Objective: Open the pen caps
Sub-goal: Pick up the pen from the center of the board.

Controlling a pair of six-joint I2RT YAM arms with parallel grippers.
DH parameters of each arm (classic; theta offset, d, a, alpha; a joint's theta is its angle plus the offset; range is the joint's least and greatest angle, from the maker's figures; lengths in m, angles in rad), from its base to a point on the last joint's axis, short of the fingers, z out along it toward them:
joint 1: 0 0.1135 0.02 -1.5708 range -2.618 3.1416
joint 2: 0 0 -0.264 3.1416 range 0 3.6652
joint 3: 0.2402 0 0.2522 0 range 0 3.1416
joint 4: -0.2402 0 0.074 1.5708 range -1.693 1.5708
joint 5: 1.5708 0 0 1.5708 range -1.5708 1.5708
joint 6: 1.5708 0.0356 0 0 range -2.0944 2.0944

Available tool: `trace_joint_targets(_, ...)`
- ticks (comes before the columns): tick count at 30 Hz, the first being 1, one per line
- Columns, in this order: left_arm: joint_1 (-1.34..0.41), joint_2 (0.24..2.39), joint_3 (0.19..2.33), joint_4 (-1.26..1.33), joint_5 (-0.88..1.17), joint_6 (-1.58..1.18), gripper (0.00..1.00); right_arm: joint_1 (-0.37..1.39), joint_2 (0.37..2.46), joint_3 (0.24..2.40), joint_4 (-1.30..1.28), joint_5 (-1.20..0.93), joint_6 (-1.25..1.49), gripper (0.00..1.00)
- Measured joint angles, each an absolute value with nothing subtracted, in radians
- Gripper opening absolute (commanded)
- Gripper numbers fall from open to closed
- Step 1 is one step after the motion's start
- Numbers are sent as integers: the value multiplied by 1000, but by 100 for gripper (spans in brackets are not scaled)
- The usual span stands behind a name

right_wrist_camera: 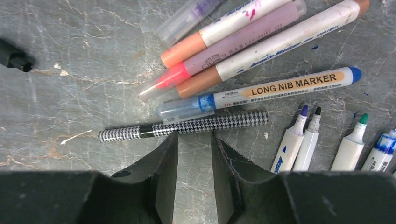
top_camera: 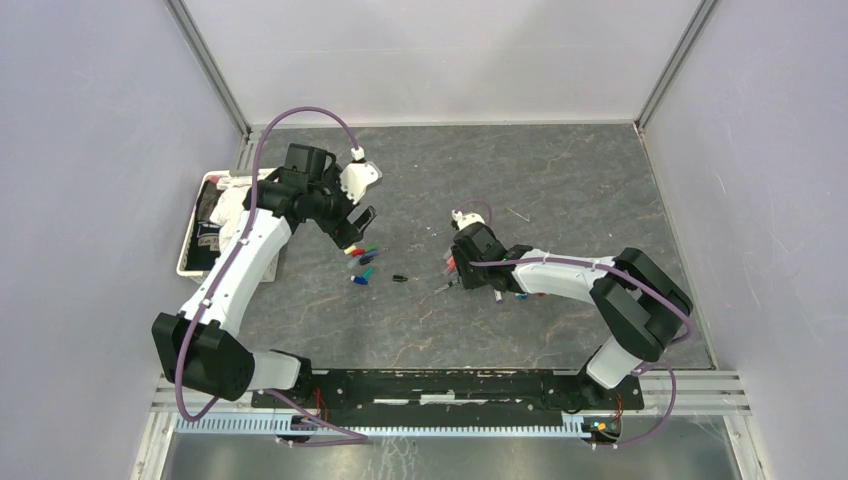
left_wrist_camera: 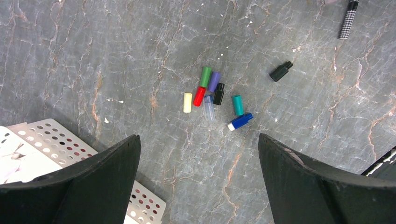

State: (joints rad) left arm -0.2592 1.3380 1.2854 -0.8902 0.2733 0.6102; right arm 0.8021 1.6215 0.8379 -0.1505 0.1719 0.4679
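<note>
Several loose pen caps (left_wrist_camera: 212, 95), yellow, red, green, purple, black, teal and blue, lie bunched on the grey table, and they show in the top view too (top_camera: 362, 262). One black cap (left_wrist_camera: 280, 71) lies apart to their right. My left gripper (left_wrist_camera: 198, 138) hangs wide open above the table just short of the bunch, holding nothing. The pens lie side by side under my right gripper (right_wrist_camera: 194, 135). Its fingers stand a narrow gap apart with only table between them, tips right at a houndstooth-patterned pen (right_wrist_camera: 187, 125). Behind it lie a capped blue long-nib marker (right_wrist_camera: 261, 92) and a pink highlighter (right_wrist_camera: 224, 49).
A white perforated tray (top_camera: 196, 240) holding oddments stands at the table's left edge, close under my left arm, its corner (left_wrist_camera: 56, 140) beside the left finger. Several uncapped markers (right_wrist_camera: 292, 142) lie right of my right fingers. Grey walls enclose three sides of the table.
</note>
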Motion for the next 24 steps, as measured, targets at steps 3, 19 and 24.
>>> trace_joint_targets(3,-259,1338,1285,-890,273,610,100,802,1635,838,-151,182,469,36)
trace_joint_targets(19,-259,1338,1285,-908,293,612,100,793,1617,919,-153,19,242,39)
trace_joint_targets(24,-259,1338,1285,-921,295,620,100,793,1700,1009,-223,-150,50,42)
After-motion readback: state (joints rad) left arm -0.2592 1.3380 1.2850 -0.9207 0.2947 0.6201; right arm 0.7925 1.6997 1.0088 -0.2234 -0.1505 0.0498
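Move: Just under the right fingertips lies the checkered pen, its middle about 1 cm ahead and 1 cm left of the hand point, 2 cm down. From that hand, the long nib marker is 5 cm ahead and 3 cm right, the pink marker 7 cm ahead and 2 cm left, the loose black cap level and 12 cm left. From the left hand, the pen lies about 3 cm back, 19 cm right and 19 cm below. Lingering low over the middle of the checkered pen with a tiny dip, the right hand then lifts about 3 cm and swings some 5 cm left above the board towards the pen's left end, turning about 30 degrees counter-clockwise. The fingers keep their partly open gap, holding nothing. ##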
